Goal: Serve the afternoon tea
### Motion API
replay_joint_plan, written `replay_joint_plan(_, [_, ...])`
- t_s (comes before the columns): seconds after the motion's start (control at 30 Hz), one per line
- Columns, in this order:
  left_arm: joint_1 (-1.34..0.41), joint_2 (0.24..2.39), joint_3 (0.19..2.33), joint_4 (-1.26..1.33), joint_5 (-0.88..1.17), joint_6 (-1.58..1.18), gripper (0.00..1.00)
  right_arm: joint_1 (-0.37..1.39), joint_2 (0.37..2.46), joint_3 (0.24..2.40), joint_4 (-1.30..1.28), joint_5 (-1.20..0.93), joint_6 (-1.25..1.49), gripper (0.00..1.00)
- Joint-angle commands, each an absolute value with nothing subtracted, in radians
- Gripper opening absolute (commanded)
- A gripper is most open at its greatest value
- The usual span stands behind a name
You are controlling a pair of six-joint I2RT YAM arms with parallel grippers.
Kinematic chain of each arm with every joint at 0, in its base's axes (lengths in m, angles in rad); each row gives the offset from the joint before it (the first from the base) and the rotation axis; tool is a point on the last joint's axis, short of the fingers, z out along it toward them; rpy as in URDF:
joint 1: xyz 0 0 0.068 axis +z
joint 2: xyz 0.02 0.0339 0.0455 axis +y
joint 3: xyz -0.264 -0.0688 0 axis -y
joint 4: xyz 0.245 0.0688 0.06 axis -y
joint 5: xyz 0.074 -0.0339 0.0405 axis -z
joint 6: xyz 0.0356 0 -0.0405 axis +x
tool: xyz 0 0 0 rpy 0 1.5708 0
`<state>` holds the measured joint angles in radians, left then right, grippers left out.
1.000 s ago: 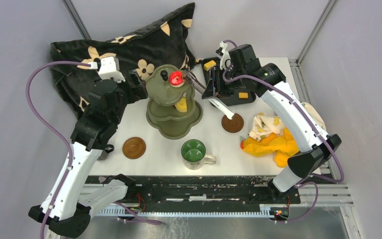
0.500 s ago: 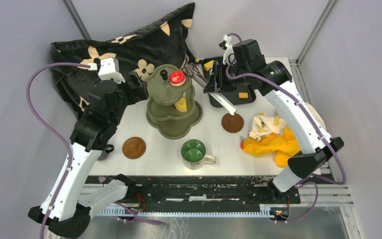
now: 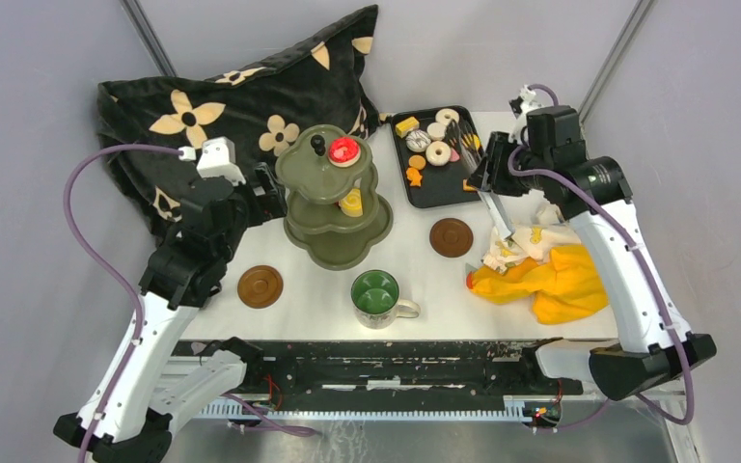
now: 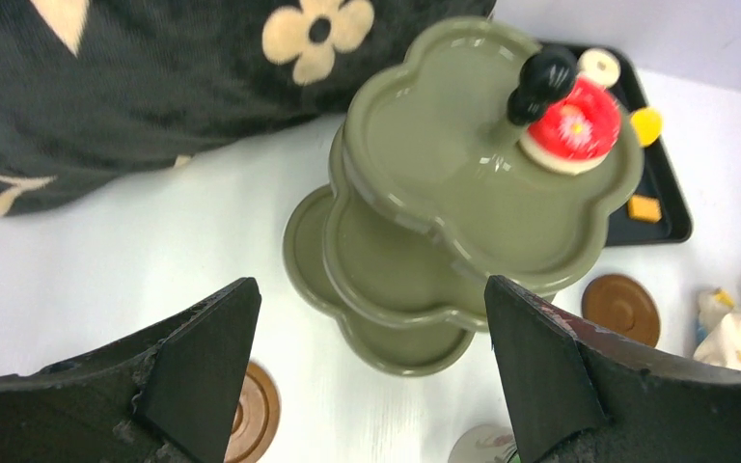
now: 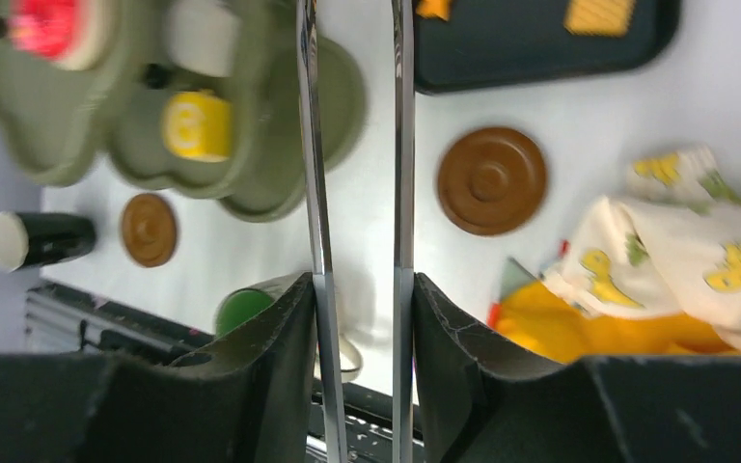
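The olive three-tier stand point(image 3: 299, 174) point(image 4: 444, 145) with its black knob point(image 4: 545, 77) stands mid-table. A red pastry point(image 3: 344, 150) point(image 4: 579, 121) lies on the top tier and a yellow one point(image 3: 351, 203) point(image 5: 198, 125) on the middle tier. More pastries sit on the black tray point(image 3: 434, 188). The green-lined mug point(image 3: 376, 292) is near the front, between two brown saucers point(image 3: 260, 285) point(image 3: 451, 237). My left gripper point(image 3: 268, 193) point(image 4: 371, 299) hangs open left of the stand. My right gripper point(image 3: 485, 178) point(image 5: 362, 289), right of the tray, is shut on metal tongs point(image 3: 498, 214) point(image 5: 403, 145), which hold nothing.
A black flowered cushion point(image 3: 212, 96) lies at the back left, close behind my left arm. A yellow cloth and a printed white cloth point(image 3: 540, 275) are bunched at the right, under my right arm. A dark cylinder point(image 5: 39, 239) lies beyond the left saucer.
My right arm has drawn back to the right from the stand with the tongs, leaving the red pastry on the top tier and uncovering the tray. The left arm has barely shifted.
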<state>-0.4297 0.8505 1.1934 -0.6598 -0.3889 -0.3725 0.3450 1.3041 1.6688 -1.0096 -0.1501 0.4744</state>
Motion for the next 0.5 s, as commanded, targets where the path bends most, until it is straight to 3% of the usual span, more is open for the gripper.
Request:
replay_joint_plan(0.0, [-0.433,0.834,1.17,-0.677,-0.354,-0.434,0.93,0.27,1.31,1.49,-0.884,-0.113,0.497,0.42])
replay_joint_plan(0.47, [-0.432,0.883,1.232,-0.689,-0.33,-0.426,0.93,0.131,1.501,1.346,-0.64,-0.206,0.567,0.44])
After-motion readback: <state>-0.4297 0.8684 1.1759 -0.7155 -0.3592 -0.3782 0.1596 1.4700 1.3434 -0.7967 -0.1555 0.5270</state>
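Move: The square orange biscuit in the near right corner of the black tray lies about 18 cm ahead of my right hand, 3 cm to its right and 32 cm below. At much that same depth, the pink cookie is 26 cm ahead and level sideways, the yellow round cookie 29 cm ahead and 4 cm right, and the brown coaster 5 cm ahead, 1 cm left. From my empty left hand the biscuit is some 20 cm ahead, 42 cm right and 32 cm below. Keeping my hold on the empty metal tongs, I swing my right hand down about 15 cm and some 5 cm to the right, away from the cake stand, then ease forward about 5 cm, bringing the tong tips down towards the biscuit corner of the tray. My wrist tips down and turns clockwise, roughly 20 degrees in all. My open left hand sinks about 2.5 cm beside the stand. ##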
